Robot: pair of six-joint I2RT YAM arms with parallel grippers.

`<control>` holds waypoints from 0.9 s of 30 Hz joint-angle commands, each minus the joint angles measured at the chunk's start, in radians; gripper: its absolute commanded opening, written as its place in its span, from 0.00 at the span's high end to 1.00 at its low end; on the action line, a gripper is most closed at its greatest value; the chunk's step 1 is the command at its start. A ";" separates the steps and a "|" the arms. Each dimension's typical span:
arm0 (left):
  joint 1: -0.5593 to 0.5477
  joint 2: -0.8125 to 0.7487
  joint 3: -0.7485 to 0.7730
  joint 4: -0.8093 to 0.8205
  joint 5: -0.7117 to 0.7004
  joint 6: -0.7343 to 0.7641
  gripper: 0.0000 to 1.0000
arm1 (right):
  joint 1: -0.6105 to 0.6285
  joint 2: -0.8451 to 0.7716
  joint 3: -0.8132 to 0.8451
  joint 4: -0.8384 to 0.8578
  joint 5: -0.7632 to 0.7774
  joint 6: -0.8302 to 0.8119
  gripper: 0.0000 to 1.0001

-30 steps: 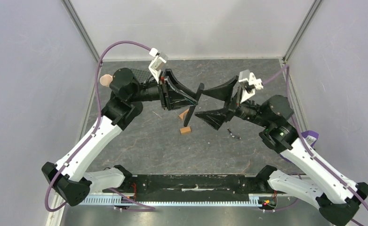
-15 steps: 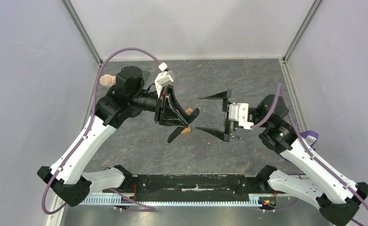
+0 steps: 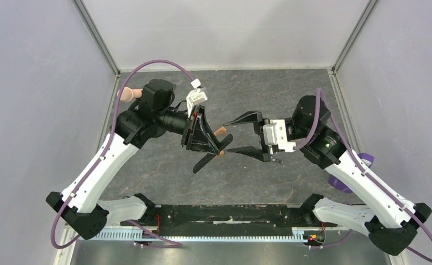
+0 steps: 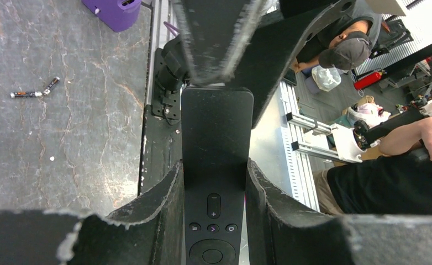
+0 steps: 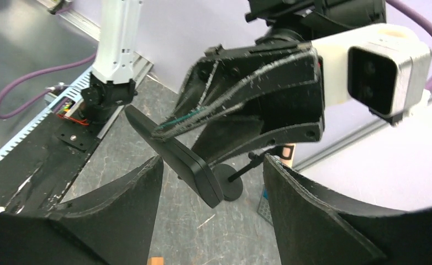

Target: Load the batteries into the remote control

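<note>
The remote control (image 3: 212,152) is a slim black bar held above the table, with my left gripper (image 3: 211,144) shut on its middle. In the left wrist view the remote control (image 4: 216,132) runs out between both fingers with its buttons facing the camera. My right gripper (image 3: 226,137) faces it from the right, open, one finger on each side of one end of the bar without touching. In the right wrist view that end of the remote control (image 5: 194,171) hangs inside my right gripper (image 5: 211,179). Two batteries (image 4: 34,91) lie on the table.
Two orange blocks (image 3: 220,131) lie on the table under the grippers, one showing as an orange block (image 5: 156,260) in the right wrist view. A purple object (image 3: 368,161) sits at the right edge, a peach object (image 3: 126,94) at the far left. A black round-footed stand (image 5: 227,186) stands beyond the remote.
My left arm has swung the remote down and tilted it toward the near side. The right gripper turned level, moved left around one end of the remote, and its jaws have narrowed.
</note>
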 commanded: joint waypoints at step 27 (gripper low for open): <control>-0.003 -0.004 0.056 -0.020 0.033 0.063 0.84 | 0.004 0.126 0.194 -0.373 -0.149 -0.292 0.95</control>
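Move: The remote is already gripped by the left gripper, its middle about 1 cm back and 2 cm to the left of that hand, at its height. From the open right gripper, the remote's blank end is about 1 cm back and 2 cm below; its middle is some 5 cm back, 4 cm left and 2 cm below. The orange block is on the table about 11 cm ahead, 3 cm left and 40 cm below the right hand, the batteries 9 cm ahead, 19 cm right. Keep the left gripper nearly still with its hold on the remote, up in the air. Lower the right gripper about 2.5 cm onto the remote's blank end, easing it back a little too, while you swing its fingers some 10 degrees counter-clockwise and tip them slightly down; close them from wide to nearly shut, pinching that end across its thickness. ##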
